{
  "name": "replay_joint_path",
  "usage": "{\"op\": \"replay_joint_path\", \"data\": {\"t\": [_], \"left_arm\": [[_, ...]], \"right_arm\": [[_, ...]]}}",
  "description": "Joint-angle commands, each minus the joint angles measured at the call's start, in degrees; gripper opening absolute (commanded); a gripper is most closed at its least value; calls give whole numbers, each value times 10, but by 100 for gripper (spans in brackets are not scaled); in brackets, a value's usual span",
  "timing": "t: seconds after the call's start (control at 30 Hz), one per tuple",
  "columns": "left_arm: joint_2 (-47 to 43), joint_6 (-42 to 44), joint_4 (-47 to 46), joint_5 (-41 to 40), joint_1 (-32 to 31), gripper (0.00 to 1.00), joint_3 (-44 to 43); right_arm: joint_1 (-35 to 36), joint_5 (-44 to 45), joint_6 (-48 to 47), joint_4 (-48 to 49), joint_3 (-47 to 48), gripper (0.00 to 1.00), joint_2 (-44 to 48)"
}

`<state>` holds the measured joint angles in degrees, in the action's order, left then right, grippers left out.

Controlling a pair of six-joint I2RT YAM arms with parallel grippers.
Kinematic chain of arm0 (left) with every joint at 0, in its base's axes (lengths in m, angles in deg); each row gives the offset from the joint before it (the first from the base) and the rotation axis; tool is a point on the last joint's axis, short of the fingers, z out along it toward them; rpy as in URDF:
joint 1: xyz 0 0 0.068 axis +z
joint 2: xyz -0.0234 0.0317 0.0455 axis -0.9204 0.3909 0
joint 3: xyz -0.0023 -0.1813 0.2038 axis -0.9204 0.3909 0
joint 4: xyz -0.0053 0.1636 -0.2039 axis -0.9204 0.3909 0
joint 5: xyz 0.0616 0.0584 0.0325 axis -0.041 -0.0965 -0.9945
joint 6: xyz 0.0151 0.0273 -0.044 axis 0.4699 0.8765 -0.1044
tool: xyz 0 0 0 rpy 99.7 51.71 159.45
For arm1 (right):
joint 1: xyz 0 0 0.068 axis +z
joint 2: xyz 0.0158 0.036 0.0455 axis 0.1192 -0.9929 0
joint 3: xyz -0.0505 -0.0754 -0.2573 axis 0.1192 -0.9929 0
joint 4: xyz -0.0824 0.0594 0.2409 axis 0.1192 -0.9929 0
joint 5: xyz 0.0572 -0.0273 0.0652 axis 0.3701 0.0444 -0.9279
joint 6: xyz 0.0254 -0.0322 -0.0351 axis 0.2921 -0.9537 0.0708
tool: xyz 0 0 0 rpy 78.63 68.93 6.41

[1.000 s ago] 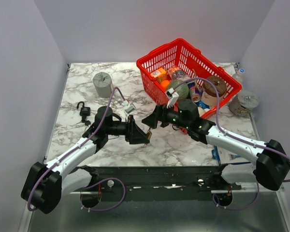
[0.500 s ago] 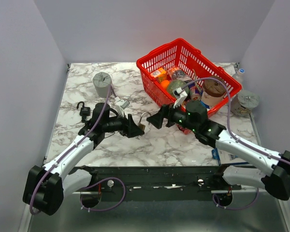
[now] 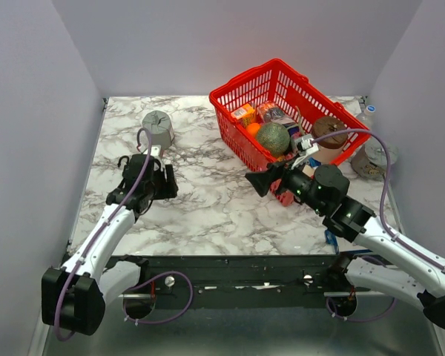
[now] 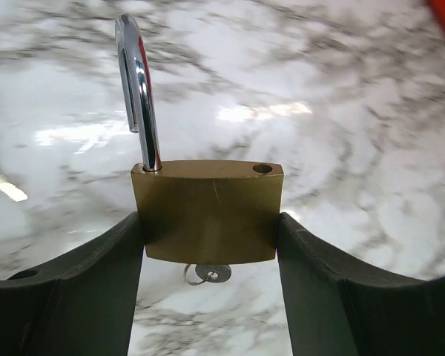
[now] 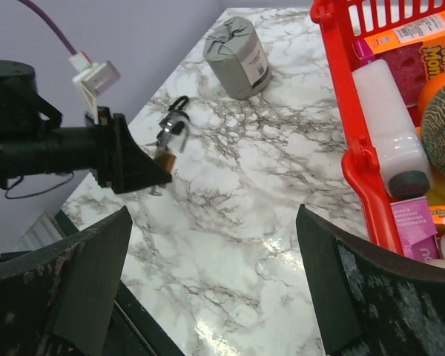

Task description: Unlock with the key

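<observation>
My left gripper (image 4: 209,219) is shut on a brass padlock (image 4: 208,211), one finger on each side of its body. The silver shackle (image 4: 139,89) stands swung open, its free end out of the hole in the top. Out of the padlock's underside pokes the small silver head of the key (image 4: 211,274), with a wire ring on it. From above, the left gripper (image 3: 157,185) sits at the table's left and hides the padlock. My right gripper (image 5: 215,274) is open and empty above bare marble, facing the left gripper (image 5: 137,169) and the padlock (image 5: 164,158).
A black padlock (image 3: 126,162) lies on the table just left of the left gripper. A grey roll (image 3: 158,129) stands at the back left. A red basket (image 3: 237,87) full of groceries stands at the back right, close to the right arm.
The left arm has carried the brass padlock from the table's middle to the left. The right gripper has let go, opened wide and drawn back to the right.
</observation>
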<state>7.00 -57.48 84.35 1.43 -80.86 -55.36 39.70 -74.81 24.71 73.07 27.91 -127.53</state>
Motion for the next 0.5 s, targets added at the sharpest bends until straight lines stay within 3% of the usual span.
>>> {"op": "replay_joint_path", "data": {"t": [0.0, 0.13, 0.47], "left_arm": [[-13, 45, 45, -228, 9, 0, -61], [17, 64, 47, -279, 10, 0, -72], [132, 73, 3, -215, 12, 0, -99]], "right_arm": [[1, 32, -25, -13, -21, 100, 19], [1, 26, -30, -13, -27, 100, 30], [1, 10, -25, -5, -36, 100, 35]]}}
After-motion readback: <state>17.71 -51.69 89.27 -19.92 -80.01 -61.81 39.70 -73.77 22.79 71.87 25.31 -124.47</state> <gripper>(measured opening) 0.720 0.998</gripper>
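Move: The left hand holds the opened brass padlock over the table. The bare patch it is being taken to lies about 7 cm left, 4 cm ahead and 11 cm below; from the right hand, some 32 cm left, 7 cm ahead and 28 cm below. The black padlock stands about 14 cm left of the left hand and 10 cm ahead, its keys some 13 cm left and 5 cm ahead, the grey roll roughly 20 cm ahead and 4 cm left. Swinging quickly to the left by about 7 cm and forward a couple, the left hand carries the brass padlock towards the black padlock, rising slightly before it sinks some 3 cm towards the table. The wrist rolls about 20 degrees, left side up, and turns some 10 degrees counter-clockwise; the fingers keep their pinch on the padlock's body. ##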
